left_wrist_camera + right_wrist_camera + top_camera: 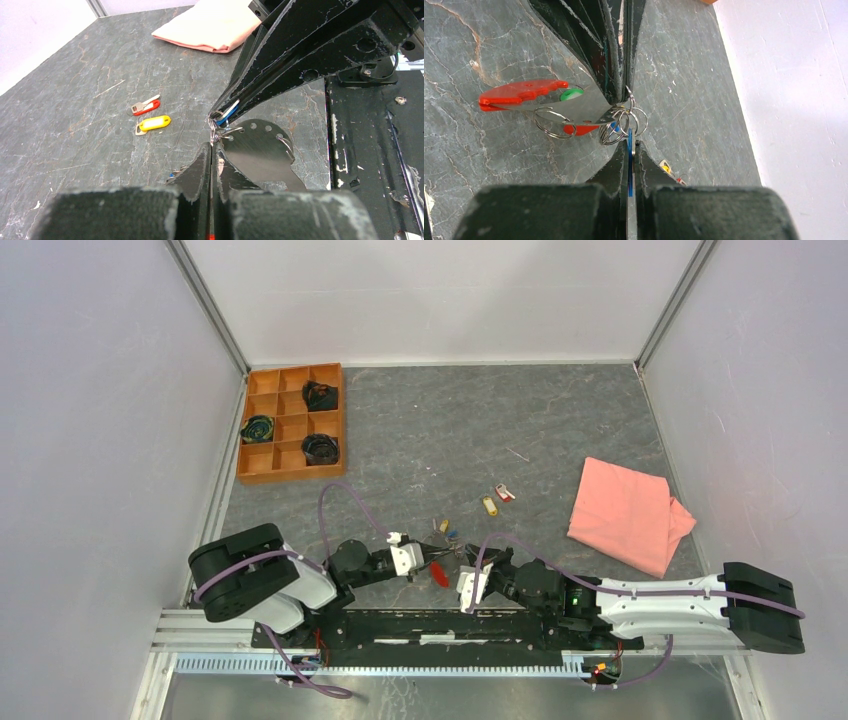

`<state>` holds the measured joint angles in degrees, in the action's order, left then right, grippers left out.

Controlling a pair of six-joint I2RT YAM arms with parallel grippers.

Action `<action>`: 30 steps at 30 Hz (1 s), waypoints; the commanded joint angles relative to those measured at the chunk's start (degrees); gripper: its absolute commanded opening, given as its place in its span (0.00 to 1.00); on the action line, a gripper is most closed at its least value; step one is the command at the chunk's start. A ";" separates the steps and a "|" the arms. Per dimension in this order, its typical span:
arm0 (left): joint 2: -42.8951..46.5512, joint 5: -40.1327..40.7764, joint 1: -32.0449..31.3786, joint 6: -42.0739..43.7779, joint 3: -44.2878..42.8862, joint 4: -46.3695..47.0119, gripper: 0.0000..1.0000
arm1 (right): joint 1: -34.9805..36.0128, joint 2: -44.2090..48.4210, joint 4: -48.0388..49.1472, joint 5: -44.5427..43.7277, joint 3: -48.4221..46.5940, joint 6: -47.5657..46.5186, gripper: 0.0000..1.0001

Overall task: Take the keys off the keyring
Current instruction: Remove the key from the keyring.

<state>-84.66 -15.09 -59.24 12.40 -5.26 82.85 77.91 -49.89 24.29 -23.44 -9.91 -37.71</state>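
Note:
Both grippers meet low over the table's near middle. My left gripper [212,146] [432,562] is shut on the keyring [621,122], pinching the holed end of its metal plate [519,92] [438,573] beside a cluster of thin metal rings. The plate's dark grey side [260,150] faces the left wrist view. My right gripper [630,146] [458,565] is shut on a blue-headed key [629,150] [227,112] that hangs from those rings. A green head [570,95] shows behind the plate. A yellow key [152,123] [489,505] and a red key [146,106] [505,493] lie loose on the table.
A pink cloth [628,513] lies folded at the right. An orange compartment tray [292,423] holding dark bundles stands at the far left. More small keys [446,530] lie just beyond the grippers. The black base rail [440,625] runs along the near edge.

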 commanded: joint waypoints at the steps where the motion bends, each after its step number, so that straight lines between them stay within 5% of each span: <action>1: 1.83 0.63 0.05 0.05 0.75 4.95 0.02 | 0.03 0.44 1.98 -2.82 0.86 1.32 0.00; 18: 4.06 -0.79 0.01 3.11 -0.19 -1.80 0.03 | 0.00 1.11 -1.07 -3.95 -0.98 1.02 0.00; 24: 3.94 0.23 0.01 2.70 -0.91 -3.95 0.27 | 0.21 1.25 -2.12 -1.76 -4.58 -0.77 0.00; 30: 3.98 0.48 0.01 2.80 -1.85 -4.44 0.29 | 0.85 -0.14 -2.45 -1.30 -6.36 -2.36 0.00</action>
<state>-81.80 -15.18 -59.22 13.02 -5.23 77.76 78.15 -49.65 19.73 -24.32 -12.84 -38.81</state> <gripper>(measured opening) 0.289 0.032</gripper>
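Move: The blue-tagged key pinched in the right fingertips lies about 3 cm to the left hand's right, roughly level with it; the left fingers hold a linking ring. The metal plate with red grips hangs about 3 cm back and 4 cm below the left hand. From the right hand, the ring cluster is about 2 cm left, and the yellow-tagged key on the table some 8 cm ahead, 6 cm right and 11 cm below. Rising barely half a centimetre, the left hand tugs at the ring beside the right fingertips, then sinks about 1 cm as its fingers open to roughly a quarter of their range and let the ring go. The right hand keeps its pinch on the blue-tagged key and, after a tiny shift right, lifts just under 1 cm. ##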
